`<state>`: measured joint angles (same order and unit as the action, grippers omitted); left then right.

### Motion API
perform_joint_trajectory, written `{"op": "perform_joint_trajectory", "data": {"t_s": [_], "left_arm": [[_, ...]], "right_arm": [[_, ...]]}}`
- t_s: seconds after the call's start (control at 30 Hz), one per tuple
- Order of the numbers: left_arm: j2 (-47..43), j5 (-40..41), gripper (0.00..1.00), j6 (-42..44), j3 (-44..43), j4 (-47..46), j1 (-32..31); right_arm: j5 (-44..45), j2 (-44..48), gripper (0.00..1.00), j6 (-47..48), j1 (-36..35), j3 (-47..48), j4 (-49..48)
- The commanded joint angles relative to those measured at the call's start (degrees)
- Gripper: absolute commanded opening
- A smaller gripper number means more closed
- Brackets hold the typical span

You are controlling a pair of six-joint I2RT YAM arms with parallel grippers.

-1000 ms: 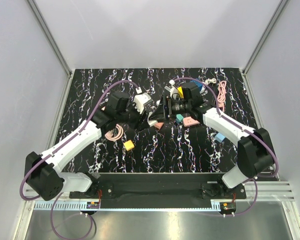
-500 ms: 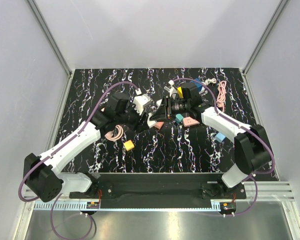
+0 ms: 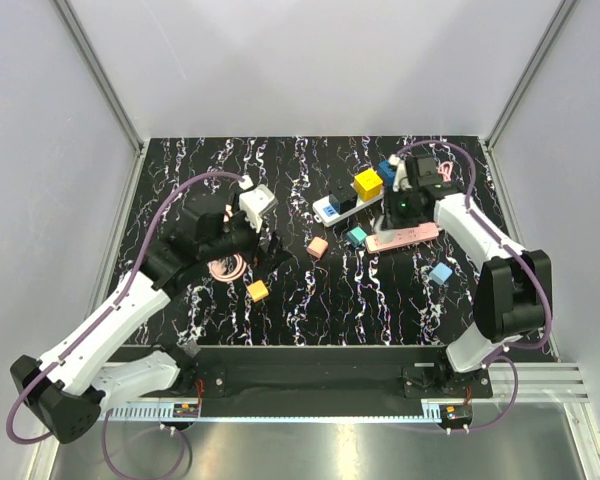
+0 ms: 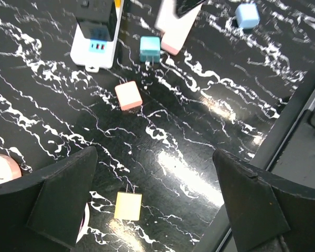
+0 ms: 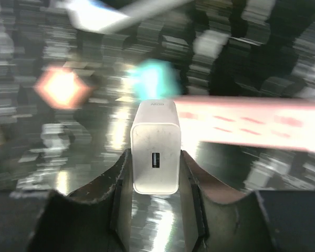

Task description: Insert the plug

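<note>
In the right wrist view my right gripper (image 5: pixel 155 176) is shut on a white plug (image 5: pixel 155 149), its USB port facing the camera. A blurred pink power strip (image 5: pixel 252 123) lies just beyond it. From above, the right gripper (image 3: pixel 393 212) hovers at the pink power strip's (image 3: pixel 405 237) left end. A white power strip (image 3: pixel 338 206) carries a yellow plug (image 3: pixel 368 183). My left gripper (image 3: pixel 273 244) is open and holds nothing, left of centre. Its wrist view shows the left gripper (image 4: pixel 157 210) spread above a loose yellow plug (image 4: pixel 128 206).
Loose on the black marbled table are a pink plug (image 3: pixel 318 247), a teal plug (image 3: pixel 356 236), a yellow plug (image 3: pixel 257 290) and a light blue plug (image 3: pixel 440 273). A pink cable coil (image 3: pixel 228 266) lies under the left arm. Grey walls enclose three sides.
Both grippers met at the table's middle. The right one shut on the white plug, the left one opened and drew back left, and the right arm swung the plug to the right.
</note>
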<state>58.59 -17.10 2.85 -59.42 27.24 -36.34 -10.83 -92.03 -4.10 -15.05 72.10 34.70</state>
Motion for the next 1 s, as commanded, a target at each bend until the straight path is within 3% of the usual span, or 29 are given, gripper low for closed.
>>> {"op": "perform_joint_trajectory", "data": {"t_s": [0.0,0.33,0.77,0.97], "left_arm": [[-2.68,-0.65,0.99,-1.53,1.32,-2.46,-0.31],[-6.82,-1.53,0.99,-2.32,3.34,-2.90,-2.60],[-6.21,-0.12,0.99,-1.80,3.26,-2.90,-3.30],[-6.12,0.14,0.99,-1.71,3.34,-2.90,-3.30]], "right_arm": [[9.69,-0.87,0.00,10.51,5.62,0.68,4.77],[5.65,-2.19,0.00,15.60,13.64,1.20,5.12],[0.02,-5.97,0.00,14.91,14.43,7.26,8.01],[2.47,-9.39,0.00,15.78,14.43,9.29,8.37]]}}
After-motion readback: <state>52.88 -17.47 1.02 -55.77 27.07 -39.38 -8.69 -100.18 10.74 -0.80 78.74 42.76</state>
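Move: My right hand already holds the white plug, with the middle of the pink power strip about 8 cm to its right, 4 cm ahead and 10 cm below. The teal cube sits just off the strip's left end, about 6 cm left of this hand and 4 ahead; the white power strip's middle is some 18 cm ahead and 6 left. From my empty left hand, the pink strip is about 42 cm right, 16 ahead and well below. I sweep my right hand quickly to the right, about 12 cm, sinking some 3 cm and carrying the plug from near the teal cube along the pink strip towards its switch end. Then I ease about 2 cm forward and 1 cm back left, fingers tipped roughly 10 degrees nearer to straight down, grip kept. My open left hand draws back about 3 cm. ##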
